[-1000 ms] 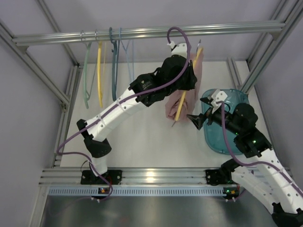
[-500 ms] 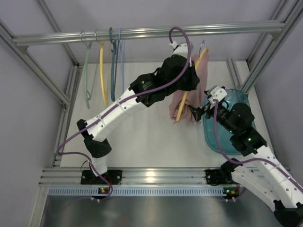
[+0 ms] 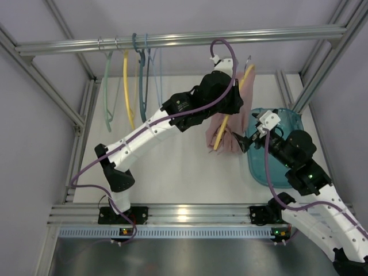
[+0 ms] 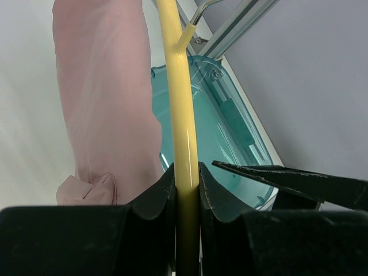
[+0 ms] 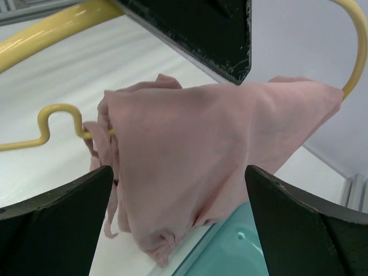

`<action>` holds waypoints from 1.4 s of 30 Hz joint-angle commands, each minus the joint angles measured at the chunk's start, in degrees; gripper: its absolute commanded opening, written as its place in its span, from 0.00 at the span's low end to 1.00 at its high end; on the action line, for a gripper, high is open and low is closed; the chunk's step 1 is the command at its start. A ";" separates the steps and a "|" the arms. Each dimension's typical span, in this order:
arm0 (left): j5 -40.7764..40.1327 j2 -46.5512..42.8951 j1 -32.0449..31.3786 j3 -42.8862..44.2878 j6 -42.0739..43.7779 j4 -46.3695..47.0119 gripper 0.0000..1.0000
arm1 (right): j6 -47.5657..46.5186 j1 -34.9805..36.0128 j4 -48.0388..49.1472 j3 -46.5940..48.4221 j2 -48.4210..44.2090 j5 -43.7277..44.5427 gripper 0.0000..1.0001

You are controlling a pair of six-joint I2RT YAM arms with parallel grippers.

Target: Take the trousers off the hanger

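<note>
The yellow hanger [image 3: 223,127] hangs tilted above the table, and my left gripper [image 3: 230,106] is shut on its bar. In the left wrist view the bar [image 4: 183,115] runs straight up from between the closed left gripper [image 4: 187,172]. The dusty-pink trousers [image 3: 234,131] drape over the hanger and show left of the bar [image 4: 103,98]. My right gripper [image 3: 241,142] stands open beside the trousers' lower end. In the right wrist view the cloth [image 5: 213,155] hangs just ahead of the wide-open right gripper [image 5: 181,190], in line with the gap. A hanger end [image 5: 52,115] pokes out at the left.
A teal bin [image 3: 276,167] lies on the table at the right, under the right arm. On the overhead rail [image 3: 172,41] hang a pale green hanger [image 3: 107,95], another yellow one [image 3: 127,86], a teal one [image 3: 140,80] and a light blue one [image 3: 155,63]. Metal frame posts flank the table.
The right gripper has moved only slightly near the lower end of the trousers, staying open. The left arm has shifted slightly right with the hanger. The hangers on the rail have swung a little.
</note>
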 commanded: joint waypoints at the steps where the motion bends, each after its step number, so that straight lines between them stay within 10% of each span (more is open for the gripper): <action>1: -0.04 -5.47 -0.24 0.67 0.75 10.03 0.00 | 4.17 0.61 5.96 4.18 2.55 1.77 0.99; 26: 1.10 -5.30 -0.24 1.02 -0.21 11.18 0.00 | 1.28 4.30 13.00 -0.47 7.83 18.64 0.96; 32: 1.89 -5.73 -0.24 0.67 -0.04 11.44 0.00 | 0.05 4.04 12.65 -0.56 7.30 16.89 0.57; 37: 1.98 -6.61 -0.15 -2.05 0.14 11.44 0.00 | 0.41 3.60 12.38 4.27 7.21 16.18 0.00; 42: 1.63 -8.19 -0.15 -5.48 0.14 11.44 0.00 | -0.65 2.98 10.80 9.80 7.30 15.92 0.00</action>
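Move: The pink trousers hang on the yellow hanger right in front of my open right hand, their middle about 5 cm ahead, 4 cm to the left and a touch lower. The hanger's middle is some 6 cm ahead, 5 cm left and 3 cm higher; the teal tub lies far below, about 18 cm right and 5 cm back. From my left hand, gripping the hanger, the trousers hang roughly 7 cm below, 2 cm back and 1 cm left. My left hand keeps its hold on the hanger and stays put. I push my wide-open right hand about 4 cm forward into the hanging trousers, veering slightly left and then back right as it yaws some 10 degrees clockwise, then shut the fingers completely, pinching a fold of cloth below the hanger, and begin to lift by about 1.5 cm. ##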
